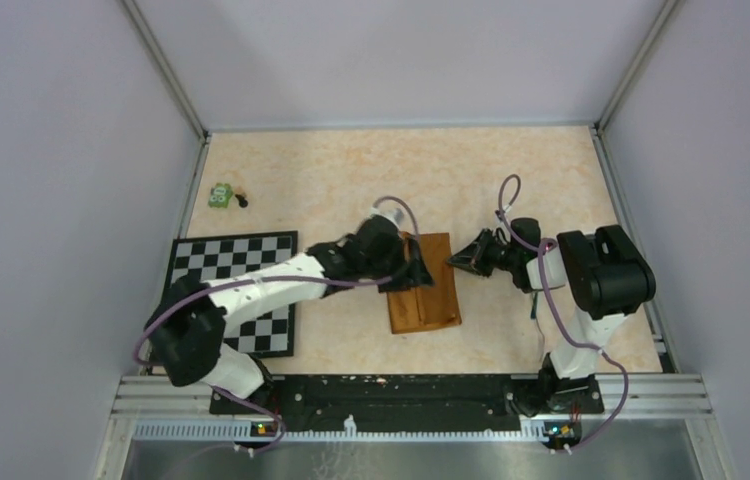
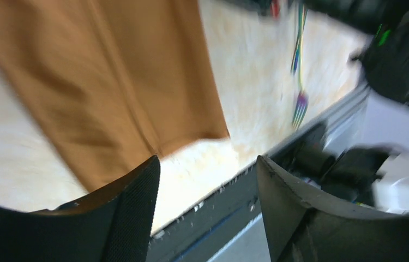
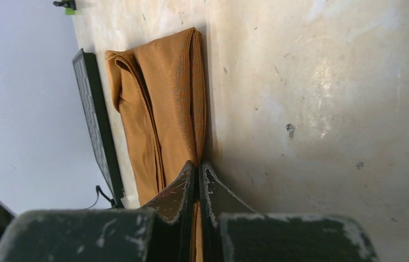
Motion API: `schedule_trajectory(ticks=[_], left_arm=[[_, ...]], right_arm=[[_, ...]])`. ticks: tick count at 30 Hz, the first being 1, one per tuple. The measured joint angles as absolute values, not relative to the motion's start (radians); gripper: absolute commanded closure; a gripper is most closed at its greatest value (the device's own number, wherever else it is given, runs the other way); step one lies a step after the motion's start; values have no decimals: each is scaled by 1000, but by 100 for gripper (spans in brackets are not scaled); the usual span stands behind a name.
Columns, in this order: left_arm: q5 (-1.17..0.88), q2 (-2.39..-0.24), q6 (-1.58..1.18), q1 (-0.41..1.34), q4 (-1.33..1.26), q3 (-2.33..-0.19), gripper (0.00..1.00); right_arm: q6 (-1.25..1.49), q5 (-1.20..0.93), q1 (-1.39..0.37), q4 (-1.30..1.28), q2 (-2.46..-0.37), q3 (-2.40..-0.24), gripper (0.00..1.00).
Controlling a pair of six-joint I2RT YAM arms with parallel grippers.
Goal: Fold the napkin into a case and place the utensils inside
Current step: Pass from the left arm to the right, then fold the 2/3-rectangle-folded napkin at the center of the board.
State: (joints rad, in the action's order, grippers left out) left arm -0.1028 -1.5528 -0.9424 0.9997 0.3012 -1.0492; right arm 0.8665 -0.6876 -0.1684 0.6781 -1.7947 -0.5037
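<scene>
The rust-orange napkin lies folded into a narrow strip at mid-table, also seen in the wrist views. My left gripper hovers over its left edge, open, nothing between the fingers; that view is blurred. My right gripper is at the strip's right edge, shut, with the cloth's edge pinched between the fingertips. The utensils lie on the table to the right of the napkin, with an iridescent fork head showing. From above they are a thin dark sliver beside the right arm.
A black-and-white checkered mat lies left of the napkin, partly under my left arm. A small green toy sits at the far left. The metal rail runs along the table's near edge.
</scene>
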Motion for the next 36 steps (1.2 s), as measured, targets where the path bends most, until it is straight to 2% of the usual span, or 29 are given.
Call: schedule_trajectory(ticks=[3, 7, 13, 19, 27, 36], left_arm=[[-179, -1435, -940, 801, 172, -921, 52], [-244, -1437, -932, 633, 38, -858, 64], [-323, -1566, -893, 590, -96, -870, 86], [-359, -1752, -860, 582, -162, -929, 99], [-373, -1893, -863, 579, -213, -948, 100], [-377, -1908, -866, 577, -249, -950, 100]], right_arm=[[841, -680, -168, 641, -1794, -520, 100], [791, -668, -170, 583, -1789, -556, 100], [700, -635, -171, 462, -1775, -620, 100], [621, -585, -184, 335, -1765, -691, 100], [538, -485, -235, 140, -1709, -778, 100], [530, -295, -403, -58, -1671, -931, 100]])
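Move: The napkin's left panel, in its far half, lies about 15 cm ahead of the left hand, 5 cm to its left and 9 cm below. The right hand, already pinching the napkin's right edge, is about 7 cm to the right of the left hand and 15 cm ahead. From the right hand, that panel lies 12 cm left and level, the napkin's middle 7 cm left and 5 cm back, the utensils 21 cm right and 9 cm back. Left hand goes 15 cm forward and down, closing, onto left panel; right draws pinched edge forward, then up-left. ##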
